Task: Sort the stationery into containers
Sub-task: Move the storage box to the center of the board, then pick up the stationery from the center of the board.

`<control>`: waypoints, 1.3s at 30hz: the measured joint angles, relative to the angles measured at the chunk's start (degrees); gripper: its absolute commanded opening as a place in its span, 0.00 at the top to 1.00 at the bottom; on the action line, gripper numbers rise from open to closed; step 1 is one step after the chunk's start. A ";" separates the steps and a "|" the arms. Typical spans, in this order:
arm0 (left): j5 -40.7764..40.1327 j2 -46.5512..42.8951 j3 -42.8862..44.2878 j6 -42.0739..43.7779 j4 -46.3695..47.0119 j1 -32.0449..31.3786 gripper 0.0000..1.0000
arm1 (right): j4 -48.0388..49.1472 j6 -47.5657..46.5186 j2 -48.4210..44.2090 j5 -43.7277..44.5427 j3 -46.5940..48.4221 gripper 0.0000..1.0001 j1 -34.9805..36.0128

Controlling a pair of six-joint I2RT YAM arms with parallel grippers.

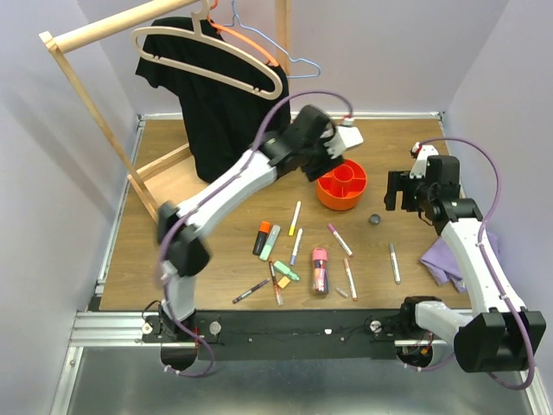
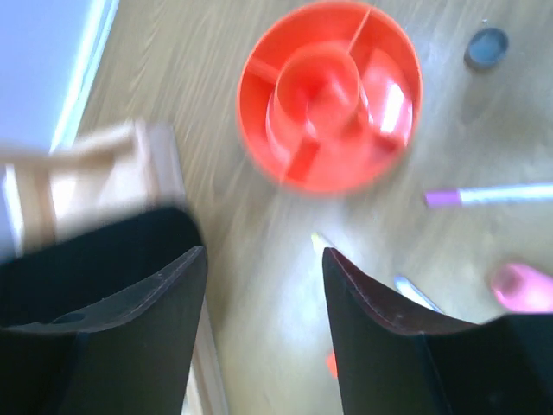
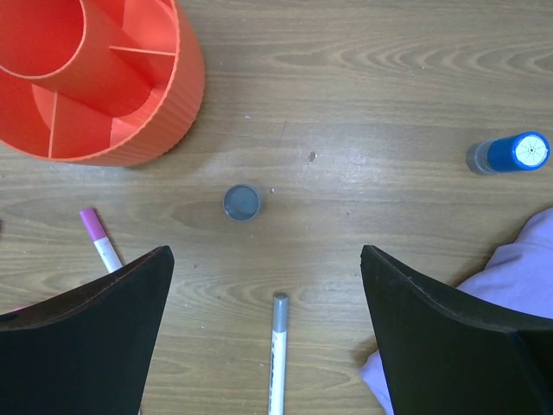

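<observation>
The round orange container stands at the back centre of the table. My left gripper hovers above and to the left of it, open, with nothing between its fingers; that wrist view is motion-blurred, with the container below. My right gripper is open and empty to the right of the container. Under it lies a grey-capped white pen. Loose stationery lies in front: orange highlighter, green highlighter, yellow-tipped pen, pink-capped pen, pink tube, grey pen.
A small dark round cap lies right of the container. A purple cloth sits at the right edge, with a blue-capped item near it. A wooden rack with a black shirt and hangers fills the back left.
</observation>
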 measured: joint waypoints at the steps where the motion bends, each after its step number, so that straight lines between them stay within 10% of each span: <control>1: -2.40 -6.16 -6.16 -2.49 1.18 -0.24 0.33 | -0.02 0.02 -0.39 -0.02 -0.20 0.03 0.00; 8: -14.93 -36.33 -41.81 -17.51 4.46 0.02 0.39 | -0.04 1.77 -1.55 -0.39 -0.63 0.05 0.00; 14: -16.90 -32.44 -57.81 -27.58 3.48 6.67 0.42 | -0.04 2.86 -1.46 -0.81 -0.63 0.05 0.00; 39: -4.55 -18.40 -52.70 -33.18 6.97 9.07 0.40 | 0.00 2.91 -3.02 -0.76 -2.43 0.05 0.00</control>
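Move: The orange-capped marker lies on the board about 11 cm back from the left hand, 17 cm to its left and roughly 21 cm below. The green highlighter is beside it, 3 cm to its right. The yellow-capped pen is some 9 cm right and 6 cm farther out than the marker. The storage box stands 3 cm ahead of the hand and 4 cm to its right. From the right hand the marker lies about 37 cm left, 3 cm back. The orange-capped marker is what the left hand comes down over, leaving the storage box it has already let go of. Half open throughout, it rises slightly, swings about 23 cm left and some 11 cm back while sinking steeply, then eases about 6 cm right and a little lower. The wrist turns roughly 40 degrees counter-clockwise and tips the fingers to point steeply down, stopping just above the marker. ##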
